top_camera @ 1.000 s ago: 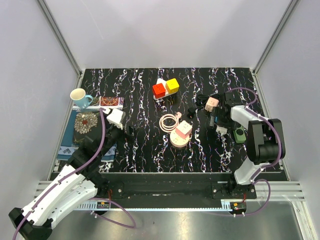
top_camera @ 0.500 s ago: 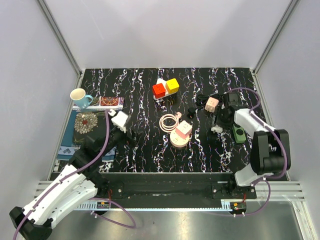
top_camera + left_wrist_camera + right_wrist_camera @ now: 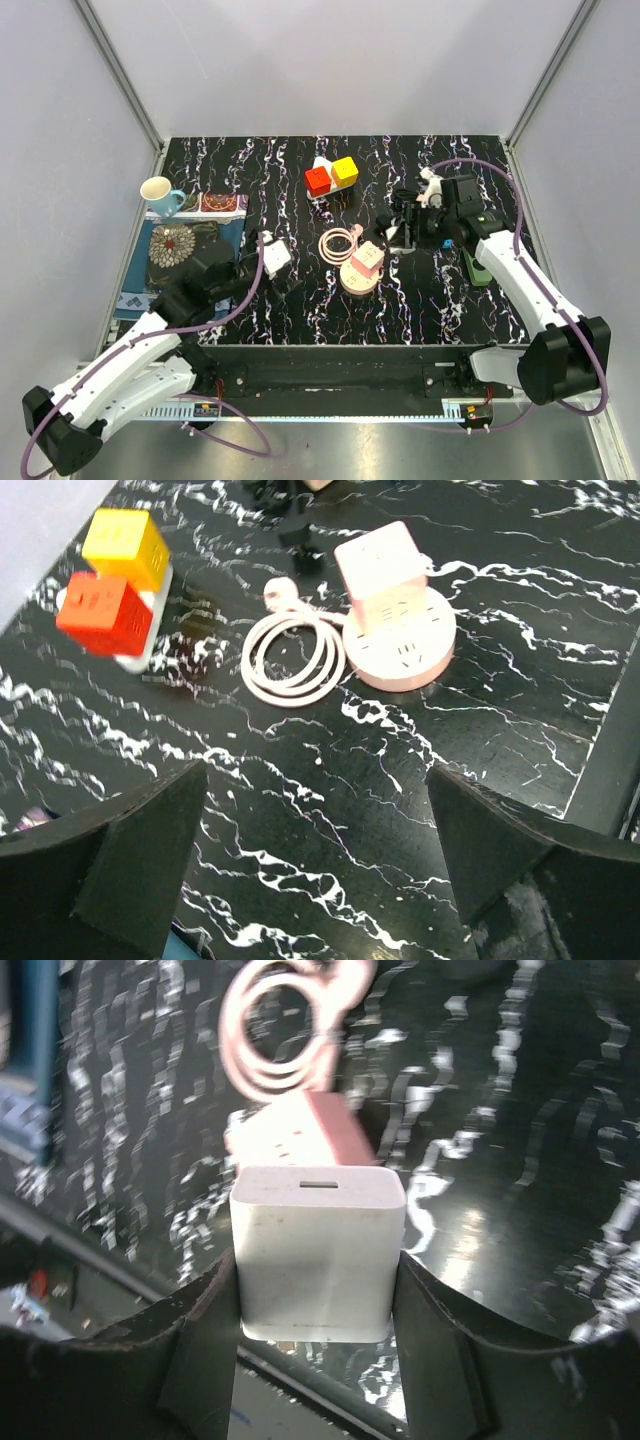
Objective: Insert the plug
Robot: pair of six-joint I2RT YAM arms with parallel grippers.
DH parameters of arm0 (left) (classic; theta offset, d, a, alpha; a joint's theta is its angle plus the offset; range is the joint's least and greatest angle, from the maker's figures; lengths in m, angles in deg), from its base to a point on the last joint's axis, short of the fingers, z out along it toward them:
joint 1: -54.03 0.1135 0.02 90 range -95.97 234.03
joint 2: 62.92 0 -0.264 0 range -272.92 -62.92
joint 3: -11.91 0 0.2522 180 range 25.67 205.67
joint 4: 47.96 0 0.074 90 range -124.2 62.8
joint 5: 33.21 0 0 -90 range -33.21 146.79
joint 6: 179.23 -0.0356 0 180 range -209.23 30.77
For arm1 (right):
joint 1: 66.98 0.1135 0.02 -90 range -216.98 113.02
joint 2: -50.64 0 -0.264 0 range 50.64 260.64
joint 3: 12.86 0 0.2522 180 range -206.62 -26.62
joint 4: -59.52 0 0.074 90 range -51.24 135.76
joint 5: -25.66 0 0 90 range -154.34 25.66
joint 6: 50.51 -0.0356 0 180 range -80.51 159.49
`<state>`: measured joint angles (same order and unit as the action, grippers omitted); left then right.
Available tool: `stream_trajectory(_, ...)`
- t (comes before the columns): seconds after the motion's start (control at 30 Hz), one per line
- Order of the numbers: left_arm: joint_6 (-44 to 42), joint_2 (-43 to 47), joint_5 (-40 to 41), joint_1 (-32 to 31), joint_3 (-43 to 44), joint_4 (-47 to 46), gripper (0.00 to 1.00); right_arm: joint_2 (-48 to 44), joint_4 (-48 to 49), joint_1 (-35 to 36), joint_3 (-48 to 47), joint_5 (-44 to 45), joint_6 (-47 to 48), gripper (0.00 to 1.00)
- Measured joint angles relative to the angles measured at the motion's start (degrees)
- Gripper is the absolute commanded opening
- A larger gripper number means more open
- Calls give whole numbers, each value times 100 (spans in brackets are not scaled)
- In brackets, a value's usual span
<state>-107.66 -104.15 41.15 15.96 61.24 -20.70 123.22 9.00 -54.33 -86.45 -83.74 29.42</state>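
Observation:
My right gripper is shut on a white cube plug, one finger on each side, and holds it above the table. Just beyond it lies the pink socket block with its coiled pink cord. Seen from the top, the right gripper hangs just right of the pink socket, which sits on a round pink base. My left gripper is open and empty over bare tabletop, with the pink socket and the cord coil ahead of it.
A red and yellow cube socket strip stands at the back centre. At the left are a blue-handled cup and a patterned mat. A green object lies by the right arm. Black cable lies behind the right gripper.
The right gripper closed on the white plug, lifted it and carried it left toward the pink socket. The left arm swung right toward the table's middle, still open.

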Motion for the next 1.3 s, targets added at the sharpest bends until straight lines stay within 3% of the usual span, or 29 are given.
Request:
stream_trajectory(0.23,-1117,-286,-44,-688,739,144,99,-20,-361,697,-367,-1174,131,20)
stream_trajectory(0.53,-2712,-802,225,-2070,984,146,99,-17,-1012,1574,-890,-1849,538,20)
stream_trajectory(0.87,-3571,-1534,240,-2424,1429,98,98,166,-1541,2251,-1239,-2039,949,20)
stream_trajectory(1.3,-3864,-2149,195,-2485,1939,389,62,326,-1856,2439,-1478,-2068,1220,20)
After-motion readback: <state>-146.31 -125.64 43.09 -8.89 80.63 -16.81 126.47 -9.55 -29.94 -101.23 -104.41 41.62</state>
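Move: The white plug, already in the right gripper, is roughly 9 cm ahead of the empty left hand, 25 cm to its right and 4 cm lower. From the left hand, the pink cube on the round socket is about 8 cm ahead, 14 cm right and 16 cm below; the cable coil is 16 cm ahead, 9 cm right and 20 cm below. From the right hand, the left gripper is 9 cm back, 25 cm left and 4 cm higher; the pink cube is level ahead, 11 cm left and 12 cm below, and the coil is 7 cm ahead, 16 cm left and 16 cm below. The right hand keeps its grip on the white plug and carries it back and left some 19 cm while rising about 6, swinging counter-clockwise about 45 degrees until its fingers point left and down, then holds there. The left hand travels about 12 cm right to meet the plug, also backing and rising some 5 cm, rolling as its fingers swing round to point right; near the end it starts to close partway around the plug, with firm contact not certain. ##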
